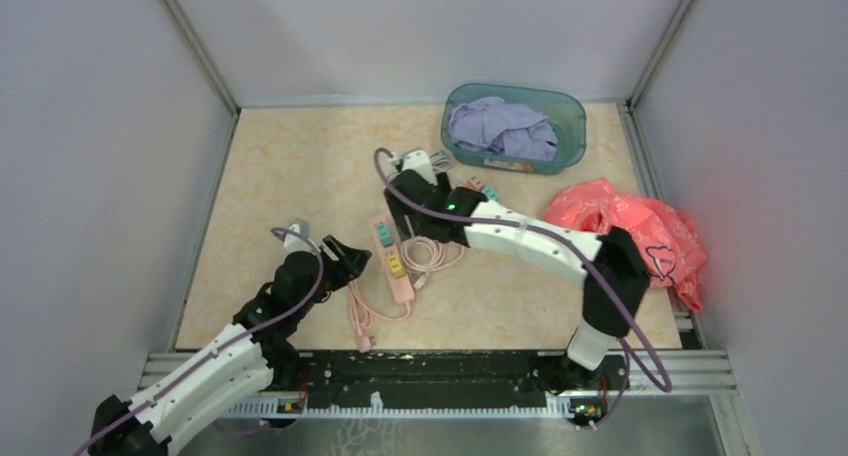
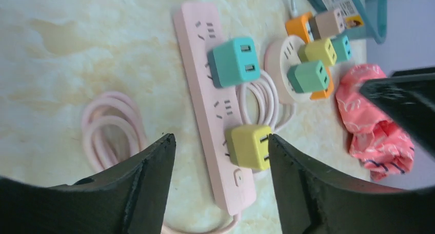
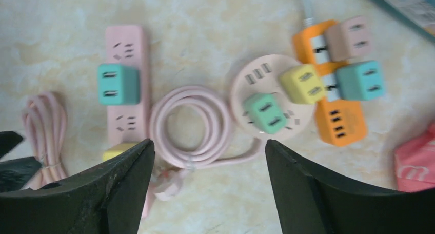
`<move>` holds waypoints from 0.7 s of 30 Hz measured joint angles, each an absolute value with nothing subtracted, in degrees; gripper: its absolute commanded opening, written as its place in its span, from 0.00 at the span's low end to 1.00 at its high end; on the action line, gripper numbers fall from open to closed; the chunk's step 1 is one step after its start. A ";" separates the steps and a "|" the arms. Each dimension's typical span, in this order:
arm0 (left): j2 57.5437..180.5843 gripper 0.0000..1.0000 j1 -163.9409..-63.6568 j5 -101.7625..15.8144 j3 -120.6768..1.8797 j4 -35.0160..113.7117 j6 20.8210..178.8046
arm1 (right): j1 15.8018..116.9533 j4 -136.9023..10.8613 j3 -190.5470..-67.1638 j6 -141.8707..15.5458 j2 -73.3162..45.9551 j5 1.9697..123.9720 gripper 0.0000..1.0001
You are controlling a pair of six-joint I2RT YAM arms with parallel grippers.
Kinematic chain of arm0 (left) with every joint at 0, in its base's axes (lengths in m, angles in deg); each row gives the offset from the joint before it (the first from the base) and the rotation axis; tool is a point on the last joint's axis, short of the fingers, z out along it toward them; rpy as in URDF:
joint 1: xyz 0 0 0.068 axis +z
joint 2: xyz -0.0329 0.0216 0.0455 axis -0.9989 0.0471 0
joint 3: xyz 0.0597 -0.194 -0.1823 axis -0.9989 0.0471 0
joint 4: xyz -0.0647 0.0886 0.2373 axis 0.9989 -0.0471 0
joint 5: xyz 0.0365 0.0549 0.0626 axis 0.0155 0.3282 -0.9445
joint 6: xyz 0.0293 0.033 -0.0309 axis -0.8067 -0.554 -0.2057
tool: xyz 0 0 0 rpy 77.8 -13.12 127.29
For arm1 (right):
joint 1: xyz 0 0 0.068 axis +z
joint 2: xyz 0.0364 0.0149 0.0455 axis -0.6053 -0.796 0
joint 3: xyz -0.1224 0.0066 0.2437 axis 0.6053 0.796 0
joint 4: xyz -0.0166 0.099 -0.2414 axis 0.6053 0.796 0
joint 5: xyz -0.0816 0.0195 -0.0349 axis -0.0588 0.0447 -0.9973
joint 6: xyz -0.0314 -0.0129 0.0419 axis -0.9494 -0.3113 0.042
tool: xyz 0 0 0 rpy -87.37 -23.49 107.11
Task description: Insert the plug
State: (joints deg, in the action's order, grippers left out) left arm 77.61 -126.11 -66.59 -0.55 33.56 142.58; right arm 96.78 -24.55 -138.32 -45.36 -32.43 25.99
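A pink power strip (image 1: 391, 259) lies mid-table with a teal plug (image 2: 233, 62) and a yellow plug (image 2: 250, 147) seated in it. My left gripper (image 2: 220, 137) hovers open just left of the strip's near end; the yellow plug sits beside its right finger and nothing is held. My right gripper (image 3: 209, 142) hangs open and empty above the coiled pink cable (image 3: 190, 123), between the pink power strip (image 3: 128, 44) and a round pink socket (image 3: 243, 88). The round socket carries a yellow and a green plug.
An orange strip (image 3: 338, 123) with a beige and a teal plug lies beside the round socket. A teal bin (image 1: 572, 116) of purple cloth stands at the back. A red plastic bag (image 1: 630, 231) lies right. Grey walls enclose the table.
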 measured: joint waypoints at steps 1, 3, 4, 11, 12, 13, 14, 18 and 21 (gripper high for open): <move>76.91 0.81 -125.21 -67.29 -1.34 32.47 141.77 | 95.18 -25.99 -135.98 -45.92 -29.28 26.16 0.82; 76.10 0.90 -123.51 -68.12 -2.63 30.48 140.33 | 91.10 -28.20 -131.31 -46.69 -22.84 26.80 0.83; 75.89 0.94 -122.81 -68.43 -3.33 29.58 139.72 | 89.08 -28.96 -129.38 -46.97 -20.32 26.97 0.87; 74.66 1.00 -120.51 -70.81 -11.00 21.43 135.65 | 74.59 -32.26 -113.27 -48.70 -2.36 28.83 0.99; 74.36 1.00 -120.51 -71.09 -12.70 20.05 134.95 | 73.72 -32.24 -111.59 -49.07 0.46 28.48 0.99; 73.98 1.00 -120.51 -71.33 -14.28 18.87 134.45 | 73.30 -32.24 -110.52 -49.40 2.71 28.13 0.99; 73.57 1.00 -120.51 -71.60 -16.27 17.45 133.68 | 73.02 -32.33 -109.27 -49.68 5.62 27.69 0.99; 72.26 1.00 -120.51 -72.97 -24.40 12.38 129.55 | 72.69 -32.66 -105.82 -50.75 16.83 24.83 0.99; 71.19 1.00 -120.51 -74.57 -30.19 9.32 125.71 | 72.69 -32.63 -104.03 -51.10 24.05 22.27 0.99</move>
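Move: The yellow plug in the pink power strip lies roughly 6 cm right of the empty left hand, 2 cm ahead and 6 cm below it. From the empty right hand, that plug is about 7 cm left, 4 cm back and 11 cm below; the teal plug on the same strip is 10 cm left and 3 cm ahead, the coiled pink cable nearly beneath, and the green plug 5 cm right and 5 cm ahead. Leaving the pink strip, the right hand sweeps right about 25 cm and the left rises some 17 cm, fingers opening wide. ##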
